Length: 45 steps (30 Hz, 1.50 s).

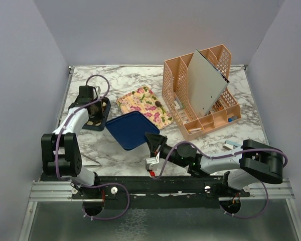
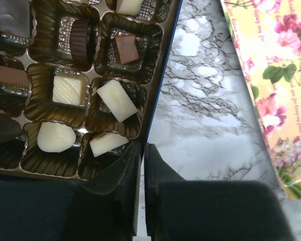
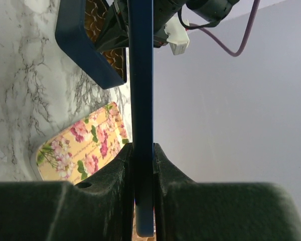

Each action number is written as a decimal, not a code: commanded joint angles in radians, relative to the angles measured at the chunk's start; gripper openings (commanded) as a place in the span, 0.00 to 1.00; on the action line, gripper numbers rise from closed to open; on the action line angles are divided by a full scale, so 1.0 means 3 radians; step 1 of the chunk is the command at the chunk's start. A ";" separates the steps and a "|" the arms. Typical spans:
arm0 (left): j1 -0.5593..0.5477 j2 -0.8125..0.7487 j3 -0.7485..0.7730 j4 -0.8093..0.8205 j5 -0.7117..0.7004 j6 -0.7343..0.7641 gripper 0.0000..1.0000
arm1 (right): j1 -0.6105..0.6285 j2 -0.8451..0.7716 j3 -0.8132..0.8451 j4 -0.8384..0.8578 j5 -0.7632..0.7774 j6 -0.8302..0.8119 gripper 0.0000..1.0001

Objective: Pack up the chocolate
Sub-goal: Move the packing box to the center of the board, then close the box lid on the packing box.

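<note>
The chocolate (image 2: 117,99) lies in the cups of a gold tray: cream, white and brown pieces (image 2: 126,48), one per cup. The tray sits in a dark blue box (image 1: 93,126) at the left of the table. My left gripper (image 2: 142,146) is at the box's near corner, one finger over the tray and one outside. Its jaws are closed to a thin slit on the box wall (image 2: 163,65). My right gripper (image 3: 143,148) is shut on the edge of the flat blue lid (image 3: 140,75). That lid (image 1: 130,129) is held up above mid-table just right of the box, with the right gripper (image 1: 151,139) at its near-right edge.
A floral tin (image 1: 143,104) lies behind the lid, close to the box's right side. A tall orange desk organizer (image 1: 200,95) with a grey board leaning in it stands at the back right. A small pale item (image 1: 232,144) lies near the right arm.
</note>
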<state>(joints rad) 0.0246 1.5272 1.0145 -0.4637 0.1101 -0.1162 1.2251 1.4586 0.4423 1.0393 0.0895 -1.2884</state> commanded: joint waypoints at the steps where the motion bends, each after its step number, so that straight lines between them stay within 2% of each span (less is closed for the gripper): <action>1: 0.0005 -0.0239 -0.0068 -0.0019 0.0210 -0.0188 0.19 | 0.0027 -0.0050 0.0141 0.0209 0.0098 0.0372 0.09; 5: 0.0000 -0.0363 0.0080 -0.0100 0.0079 -0.0237 0.28 | 0.0027 -0.0058 0.0206 0.0212 0.0207 0.0812 0.09; 7: 0.0003 -0.0432 0.0209 -0.0139 -0.0001 -0.0283 0.35 | 0.0027 -0.0054 0.0294 0.0168 0.0319 0.1117 0.09; 14: 0.0004 -0.0688 0.0932 -0.0226 -0.0598 -0.0412 0.80 | 0.0027 0.0026 0.0903 -0.0481 0.0877 0.2330 0.10; 15: 0.0005 -0.0717 0.1045 -0.0251 -0.0656 -0.0429 0.94 | 0.0025 0.0046 0.0947 -0.0489 0.0883 0.2456 0.10; 16: 0.0005 -0.0746 0.1132 -0.0258 -0.0707 -0.0457 0.98 | 0.0020 0.0059 0.0975 -0.0464 0.0847 0.2588 0.10; 19: 0.0005 -0.0860 0.1337 -0.0270 -0.0808 -0.0543 0.99 | 0.0008 0.0137 0.1082 -0.0362 0.0687 0.2904 0.10; 23: 0.0005 -0.0990 0.1532 -0.0281 -0.0969 -0.0630 0.99 | -0.0017 0.0318 0.1417 -0.0546 0.0630 0.3418 0.10; 26: 0.0005 -0.1074 0.1646 -0.0311 -0.0844 -0.0608 0.99 | -0.0054 0.0470 0.1664 -0.0605 0.0560 0.3849 0.10; 31: 0.0005 -0.1275 0.1590 -0.0305 -0.0664 -0.0646 0.99 | -0.0196 0.0757 0.2074 -0.0656 0.0384 0.4528 0.09; 36: 0.0005 -0.1394 0.1478 -0.0293 -0.0663 -0.0571 0.99 | -0.0462 0.1096 0.2369 -0.0518 0.0114 0.5730 0.10; 39: 0.0005 -0.1456 0.1242 -0.0132 -0.0704 -0.0573 0.99 | -0.0623 0.1425 0.2707 -0.0510 -0.0114 0.6449 0.10; 45: 0.0005 -0.1165 0.1186 -0.0232 -0.0567 -0.0575 0.98 | -0.0744 0.2166 0.3560 -0.0816 -0.0274 0.7276 0.09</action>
<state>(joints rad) 0.0246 1.1034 1.3712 -0.5144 -0.1009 -0.2974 1.0058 2.0090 1.3781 0.8242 0.0757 0.6308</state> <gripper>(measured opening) 0.987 0.174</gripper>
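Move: The left fingers are on the right wall of the packing box, whose middle is about 7 cm left and 5 cm ahead. The navy lid lies some 16 cm right, 9 cm back and 12 cm above that hand, the flowered sheet about 22 cm right and 6 cm ahead. From the right hand, already holding the lid, the box is roughly 32 cm left, 18 cm ahead and 14 cm down, the sheet 4 cm left and 19 cm ahead. The left fingers let go of the box's right wall, spread wide and climb about 30 cm clear, tilting up some 40 degrees and dipping slightly at the end. The right hand keeps its pinch on the lid, lifts first, then swings left and forward towards the box, rolling the lid roughly 110 degrees, far side down. ##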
